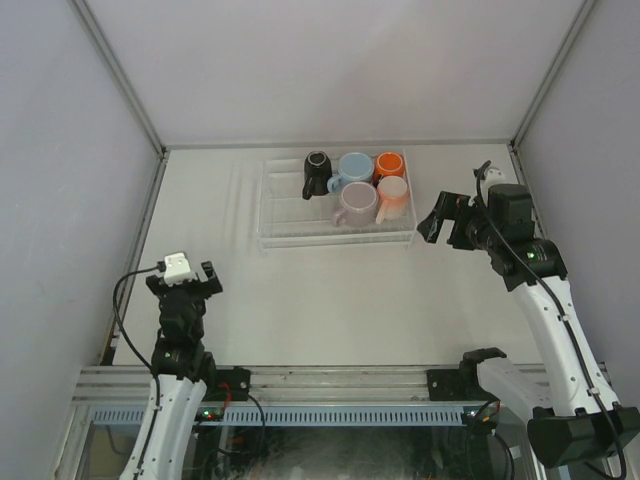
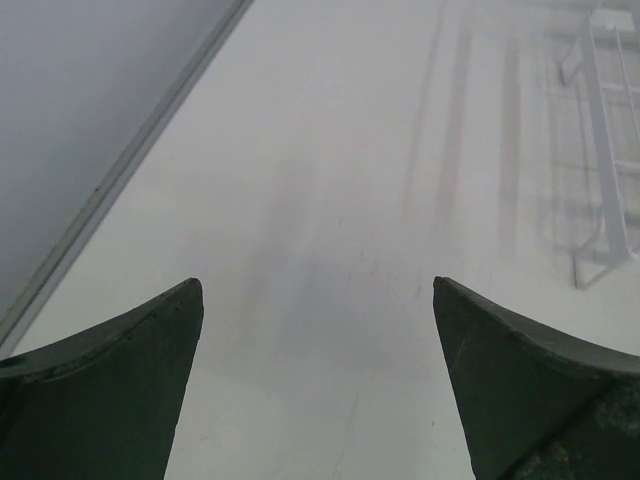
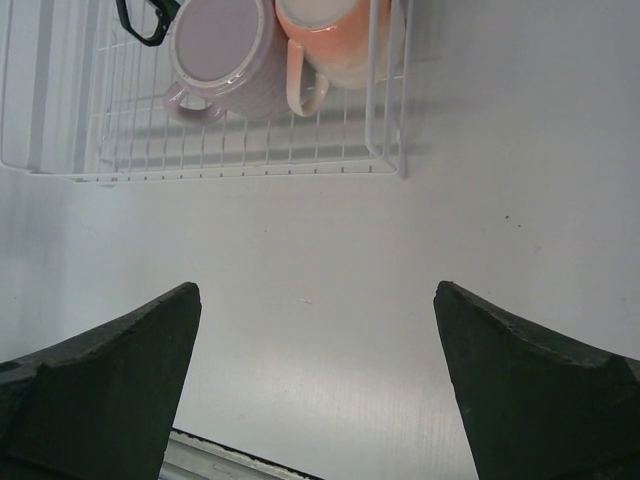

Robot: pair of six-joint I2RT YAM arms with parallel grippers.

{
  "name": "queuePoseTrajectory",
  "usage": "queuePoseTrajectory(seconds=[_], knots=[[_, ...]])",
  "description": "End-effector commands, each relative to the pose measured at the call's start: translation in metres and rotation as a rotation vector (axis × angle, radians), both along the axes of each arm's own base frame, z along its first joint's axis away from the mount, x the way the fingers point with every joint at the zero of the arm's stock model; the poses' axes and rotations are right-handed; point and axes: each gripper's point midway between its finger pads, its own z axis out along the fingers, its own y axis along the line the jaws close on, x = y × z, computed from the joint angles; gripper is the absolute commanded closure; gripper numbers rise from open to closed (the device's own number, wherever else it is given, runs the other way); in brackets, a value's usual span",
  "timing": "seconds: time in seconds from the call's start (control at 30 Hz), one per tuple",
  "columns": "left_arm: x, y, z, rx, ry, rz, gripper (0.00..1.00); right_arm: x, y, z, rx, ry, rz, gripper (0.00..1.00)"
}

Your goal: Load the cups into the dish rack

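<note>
Several cups stand in the middle and right of the white wire dish rack (image 1: 285, 228) at the back of the table: black (image 1: 316, 172), light blue (image 1: 354, 170), orange (image 1: 389, 164), lilac (image 1: 355, 203) and peach-pink (image 1: 392, 192). My right gripper (image 1: 438, 218) hovers just right of the rack, open and holding nothing. In the right wrist view the rack's near wall (image 3: 250, 165), the lilac cup (image 3: 220, 50) and the peach-pink cup (image 3: 335, 40) lie beyond the open gripper (image 3: 318, 295). My left gripper (image 1: 184, 282) is open and holding nothing over the near left table. The left wrist view shows its open gripper (image 2: 318, 290) and the rack's corner (image 2: 605, 150).
The far left part of the rack holds no cups. White enclosure walls with metal posts (image 1: 120, 75) bound the table on the left, back and right. An aluminium rail (image 1: 330, 380) runs along the near edge by the arm bases.
</note>
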Motion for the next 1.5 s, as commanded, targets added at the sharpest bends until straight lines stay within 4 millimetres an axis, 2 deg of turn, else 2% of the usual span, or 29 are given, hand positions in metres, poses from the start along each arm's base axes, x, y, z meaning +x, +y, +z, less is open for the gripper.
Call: queuePoseTrajectory(seconds=[0.0,0.1,0.23,0.4,0.5,0.6,0.83,0.97,1.03,1.1,1.17,1.27,1.47], knots=[[0.006,-0.009,-0.012,0.027,-0.044,-0.07,0.0,0.007,-0.012,0.001,-0.045,-0.034,-0.045,0.0],[0.002,-0.007,-0.016,0.024,-0.097,-0.055,0.0,0.008,-0.021,-0.004,-0.084,-0.056,-0.04,0.0],[-0.003,0.001,-0.02,0.005,-0.172,-0.003,0.0,0.018,-0.024,0.002,-0.115,-0.217,0.0,0.0],[0.0,-0.004,-0.025,0.023,-0.129,-0.042,0.0,0.019,-0.044,-0.016,-0.192,-0.3,-0.056,0.0],[0.0,-0.005,-0.023,0.023,-0.143,-0.045,0.0,0.017,-0.064,-0.038,-0.285,-0.302,-0.108,0.0],[0.0,-0.005,-0.023,0.024,-0.135,-0.045,0.0,0.015,-0.075,-0.061,-0.329,-0.284,-0.101,0.0],[0.0,-0.005,-0.023,0.024,-0.137,-0.046,0.0,0.008,-0.071,-0.115,-0.269,-0.185,-0.048,0.0],[0.0,-0.005,-0.023,0.024,-0.138,-0.046,0.0,0.008,-0.07,-0.131,-0.248,-0.246,-0.04,0.0],[0.0,-0.005,-0.023,0.024,-0.137,-0.047,0.0,-0.001,-0.072,-0.15,-0.25,-0.249,-0.052,0.0],[0.0,-0.005,-0.023,0.024,-0.136,-0.046,0.0,-0.009,-0.075,-0.16,-0.249,-0.275,-0.077,0.0],[0.0,-0.005,-0.023,0.024,-0.137,-0.045,0.0,-0.014,-0.081,-0.162,-0.259,-0.316,-0.113,0.0],[0.0,-0.005,-0.023,0.024,-0.137,-0.046,0.0,-0.017,-0.09,-0.151,-0.28,-0.417,-0.179,0.0],[0.0,-0.005,-0.023,0.024,-0.137,-0.046,0.0,-0.022,-0.086,-0.157,-0.279,-0.53,-0.18,0.0]])
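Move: The right hand is open and empty. The dish rack's middle is about 21 cm ahead of it, 23 cm to its left and 20 cm below. In the rack, the peach cup is roughly 20 cm ahead and 9 cm left of that hand, the mauve cup 18 cm ahead and 18 cm left, both some 18 cm lower than it. From the idle left hand, the rack's middle is about 23 cm ahead, 34 cm right and 9 cm below. Lower the empty right gripper about 19 cm to its rest pose over the bare table, near side of the rack, drifting some 8 cm right on the way, then let it come back up 3 cm or so at the end. Tip the fingers up about 25 degrees from their downward slant and roll the hand's left side down a little. Keep the jaws wide open and touch nothing. ##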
